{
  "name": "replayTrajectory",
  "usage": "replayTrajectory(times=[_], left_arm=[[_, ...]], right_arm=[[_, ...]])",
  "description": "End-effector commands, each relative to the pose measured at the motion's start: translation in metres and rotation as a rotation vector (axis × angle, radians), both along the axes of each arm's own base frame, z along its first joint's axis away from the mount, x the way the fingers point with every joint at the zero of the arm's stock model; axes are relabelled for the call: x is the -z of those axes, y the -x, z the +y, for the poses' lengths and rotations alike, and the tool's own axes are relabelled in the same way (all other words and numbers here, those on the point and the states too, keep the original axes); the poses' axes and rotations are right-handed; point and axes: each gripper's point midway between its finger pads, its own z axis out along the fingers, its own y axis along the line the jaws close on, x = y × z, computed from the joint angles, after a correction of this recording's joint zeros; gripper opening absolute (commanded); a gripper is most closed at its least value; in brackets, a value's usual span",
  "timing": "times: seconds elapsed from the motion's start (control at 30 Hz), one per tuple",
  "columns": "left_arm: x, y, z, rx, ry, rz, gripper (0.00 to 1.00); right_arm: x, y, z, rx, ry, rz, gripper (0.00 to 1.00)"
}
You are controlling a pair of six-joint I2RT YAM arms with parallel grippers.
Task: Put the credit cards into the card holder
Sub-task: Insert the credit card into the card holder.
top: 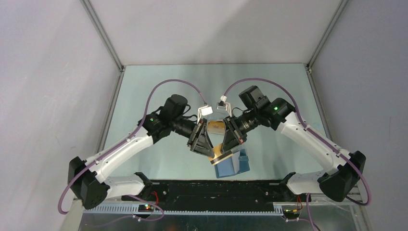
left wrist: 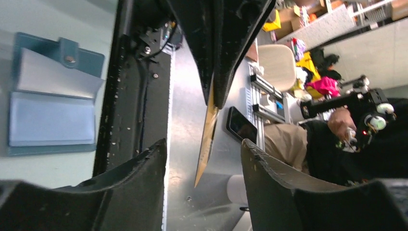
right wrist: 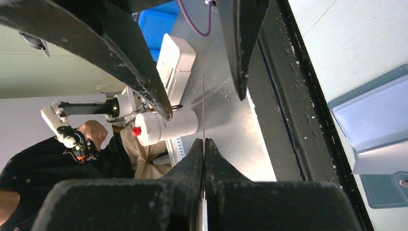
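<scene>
An orange-gold credit card (top: 219, 146) hangs tilted in the air above the open blue card holder (top: 234, 166), which lies flat on the table near the front edge. My right gripper (right wrist: 204, 140) is shut on the card's edge (right wrist: 203, 103), seen edge-on as a thin line. In the left wrist view the card (left wrist: 209, 125) hangs down from the right gripper's fingers (left wrist: 226, 53) into the gap of my left gripper (left wrist: 203, 142), which is open with space on both sides of the card. The holder (left wrist: 50, 110) shows pale blue pockets and a clasp tab.
The black base rail (top: 211, 190) runs along the near edge just in front of the holder. Both arms meet over the table's middle. Grey enclosure walls stand left, right and behind. A person and a white bottle (right wrist: 166, 126) are beyond the near edge.
</scene>
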Motion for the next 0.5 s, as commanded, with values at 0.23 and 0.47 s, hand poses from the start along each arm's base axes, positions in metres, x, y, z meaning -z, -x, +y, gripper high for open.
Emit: replayTrajectory(times=[0.23, 0.47], left_arm=[[-0.002, 0.011, -0.007, 0.059, 0.004, 0.046, 0.12], [0.002, -0.011, -0.008, -0.099, -0.046, -0.039, 0.00]], right_arm=[[-0.011, -0.001, 0.004, 0.005, -0.044, -0.017, 0.00], [-0.013, -0.047, -0.007, 0.284, 0.017, -0.089, 0.49]])
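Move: The credit card is upright in the right hand's fingers and already between the left hand's open ones: its middle is about 2 cm right of the left hand, 2 cm back and 1 cm below. From the right hand it is some 2 cm left, 2 cm back and 1 cm below. The open card holder lies on the table about 25 cm beneath the left hand, 6 cm right and 1 cm ahead; the clear tray is roughly 20 cm ahead and 4 cm right at that level. Back by only about 1 cm, the left hand settles around the credit card and shuts from well open, its fingers pinching the card from both sides. The right hand keeps its pinch in place until the left has closed, then spreads its fingers about a third open and starts forward some 1.5 cm, turning slightly clockwise. ##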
